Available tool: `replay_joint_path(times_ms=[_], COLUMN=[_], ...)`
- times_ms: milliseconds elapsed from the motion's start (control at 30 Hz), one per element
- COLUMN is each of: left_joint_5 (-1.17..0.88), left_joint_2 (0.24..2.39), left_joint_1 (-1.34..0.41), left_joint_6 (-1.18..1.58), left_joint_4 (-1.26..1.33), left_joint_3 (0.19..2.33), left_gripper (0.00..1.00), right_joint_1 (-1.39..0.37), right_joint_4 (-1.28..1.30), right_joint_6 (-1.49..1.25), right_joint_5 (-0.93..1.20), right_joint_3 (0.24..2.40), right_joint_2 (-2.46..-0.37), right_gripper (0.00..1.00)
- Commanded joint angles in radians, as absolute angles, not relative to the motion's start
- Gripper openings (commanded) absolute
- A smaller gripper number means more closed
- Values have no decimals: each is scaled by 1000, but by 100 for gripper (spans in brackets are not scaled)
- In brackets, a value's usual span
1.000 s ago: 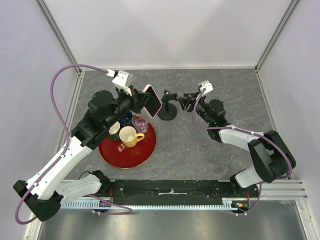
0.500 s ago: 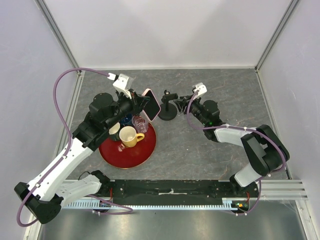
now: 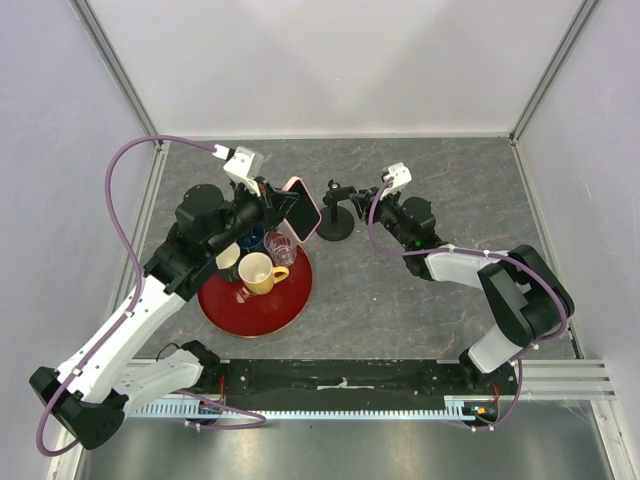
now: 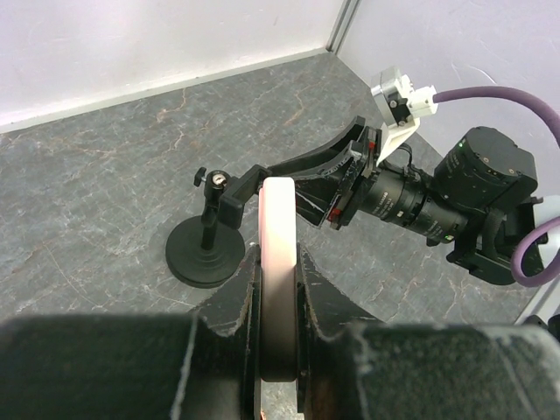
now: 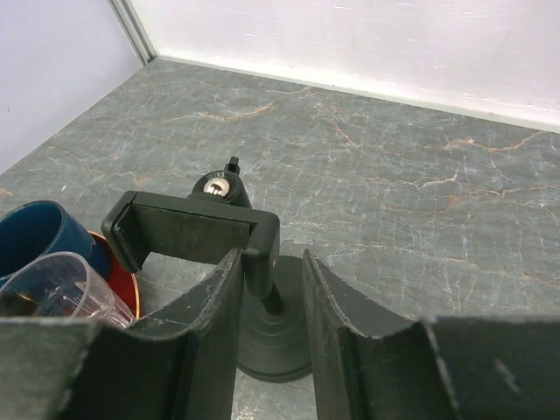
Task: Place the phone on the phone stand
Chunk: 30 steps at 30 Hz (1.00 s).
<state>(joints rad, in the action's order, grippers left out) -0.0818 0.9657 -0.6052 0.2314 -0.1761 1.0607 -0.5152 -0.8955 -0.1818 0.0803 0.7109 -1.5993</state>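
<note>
The phone [image 3: 303, 207], pink-rimmed, is held on edge in my left gripper [image 3: 281, 205], just left of the phone stand [image 3: 336, 226]. In the left wrist view the phone's pink edge [image 4: 278, 254] is pinched between both fingers of that gripper [image 4: 276, 259], with the stand's clamp head [image 4: 234, 187] right behind it. My right gripper [image 3: 366, 198] reaches the stand's head from the right. In the right wrist view the gripper [image 5: 271, 262] straddles the right end of the black clamp [image 5: 188, 229]. The left finger [image 5: 210, 297] touches it, and a gap shows at the right finger.
A red round tray [image 3: 255, 308] lies at front left of the stand, carrying a yellow mug [image 3: 260, 272], a blue mug [image 3: 250, 240] and a clear glass [image 3: 281, 247]. The back wall and side walls bound the grey table.
My right gripper has moved left onto the stand's clamp head and its jaws have narrowed. The left arm has shifted slightly, still holding the phone.
</note>
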Motion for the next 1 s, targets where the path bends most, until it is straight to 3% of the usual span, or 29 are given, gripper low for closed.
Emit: replay_joint_path(times_ms=[0, 100, 200, 267, 300, 400, 567, 733, 967], left_joint_5=[-124, -152, -214, -268, -338, -534, -713, -1030, -1143], left_joint_2=[956, 968, 977, 989, 995, 1011, 1083, 1241, 1492], left_joint_1=[-591, -583, -577, -577, -577, -577, -575, -574, -563], left_joint_6=[271, 276, 262, 220, 198, 109, 29, -162, -406], left_joint_4=[-51, -41, -26, -5, -3, 67, 107, -122, -292], left_joint_3=[1077, 1077, 1074, 1072, 1068, 1054, 1121, 1376, 1583], left_gripper=[2, 2, 2, 2, 2, 2, 2, 2, 2], right_joint_1=[-517, -515, -517, -517, -517, -499, -402, -299, -275], right_joint_4=[-905, -899, -868, -819, -748, -681, -530, -434, -290], right_joint_6=[-163, -160, -137, -103, -63, -40, -22, -6, 92], right_joint_5=[83, 97, 126, 165, 207, 274, 566, 820, 959], right_joint_3=[765, 779, 799, 843, 863, 916, 1035, 1150, 1235], right_joint_2=[-1621, -1631, -1635, -1644, -1654, -1669, -1718, -1802, -1861], right_gripper=[39, 32, 17, 2, 0, 0, 0, 0, 0])
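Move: The stand's clamp is roughly 12 cm ahead of my phone-holding left hand, 11 cm to its right and 15 cm below. From my right hand, whose open fingers are around the clamp's right end, the clamp's middle is about 4 cm left and 1 cm ahead, nearly level. The stand's round base sits on the table some 17 cm beneath the clamp. The clear glass is about 12 cm left of the clamp and 5 cm back, also low. I shut my right fingers on the clamp's right end and swing that end about 4 cm forward, turning my hand some 30 degrees counter-clockwise. Meanwhile my left hand keeps its pinch on the phone and carries it about 11 cm right, drawing back a little and lifting about 4 cm near the end, while the wrist swings some 50 degrees clockwise until the fingers point right. ##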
